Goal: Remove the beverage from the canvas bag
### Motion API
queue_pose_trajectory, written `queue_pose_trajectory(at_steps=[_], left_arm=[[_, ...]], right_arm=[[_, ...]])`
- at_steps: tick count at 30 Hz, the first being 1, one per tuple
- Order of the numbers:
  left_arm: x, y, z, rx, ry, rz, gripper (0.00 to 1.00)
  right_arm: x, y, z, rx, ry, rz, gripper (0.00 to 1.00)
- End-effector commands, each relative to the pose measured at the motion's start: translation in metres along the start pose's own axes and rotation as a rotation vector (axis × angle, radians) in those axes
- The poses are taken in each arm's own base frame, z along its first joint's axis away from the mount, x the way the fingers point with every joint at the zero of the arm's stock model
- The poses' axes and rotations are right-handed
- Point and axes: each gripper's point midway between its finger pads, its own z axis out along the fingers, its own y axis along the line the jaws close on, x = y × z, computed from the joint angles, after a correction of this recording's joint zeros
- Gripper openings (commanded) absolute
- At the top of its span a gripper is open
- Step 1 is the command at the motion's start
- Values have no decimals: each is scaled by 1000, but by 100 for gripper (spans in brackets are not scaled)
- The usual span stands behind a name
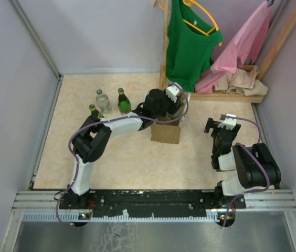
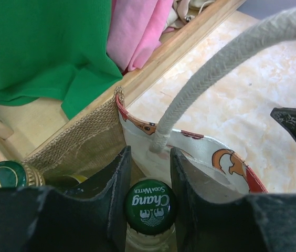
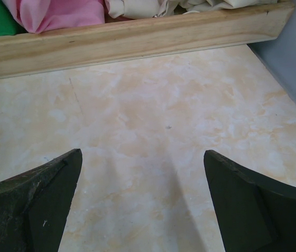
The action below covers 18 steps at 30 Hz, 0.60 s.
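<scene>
The tan canvas bag (image 1: 166, 131) stands upright mid-table, with its woven wall (image 2: 85, 139) and one white loop handle (image 2: 211, 73) close in the left wrist view. Inside it a clear beverage bottle shows its green "Chang Soda Water" cap (image 2: 150, 206). My left gripper (image 2: 149, 152) reaches down into the bag's mouth (image 1: 161, 107), and its fingers (image 2: 114, 184) press against both sides of that cap and neck. A second bottle's green-and-gold cap (image 2: 1, 175) shows at the left edge. My right gripper (image 3: 143, 157) hovers open over bare table, right of the bag (image 1: 219, 125).
Three bottles (image 1: 103, 100) (image 1: 124, 101) (image 1: 94, 110) stand left of the bag. A wooden clothes rack base (image 3: 137, 37) lies behind, with a green top (image 1: 190, 42), pink cloth (image 1: 242, 47) and beige cloth (image 1: 240, 81). Grey walls enclose the table.
</scene>
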Motion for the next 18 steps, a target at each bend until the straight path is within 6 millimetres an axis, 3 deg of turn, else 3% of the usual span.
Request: queue_pose_trajectory(at_steps=[1, 9, 18], left_arm=[[-123, 1, -17, 6, -257, 53, 0], [-189, -2, -36, 24, -345, 46, 0], [-253, -1, -76, 10, -409, 44, 0]], right_arm=[[-24, 2, 6, 1, -78, 32, 99], [-24, 2, 5, 2, -78, 32, 99], [-24, 2, 5, 2, -77, 31, 99]])
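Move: The clear Chang bottle is already held by its neck in the left hand, its middle about 8 cm straight below the fingers, still down in the canvas bag, whose middle is roughly 3 cm back, 3 cm left and 10 cm below. The green bottle left in the bag stands some 4 cm ahead, 5 cm left and 8 cm below. Of those already out, the big green bottle is about 6 cm ahead, 25 cm left and 9 cm below. From the right hand the Chang bottle is some 23 cm left, 4 cm ahead, about level. The Chang bottle is drawn almost straight up from the bag by the left hand, which lingers briefly and then rises ever faster, about 12 cm in all. The fingers keep their closed hold on the neck below the cap, and the wrist tips their ends up by some 5 degrees. ##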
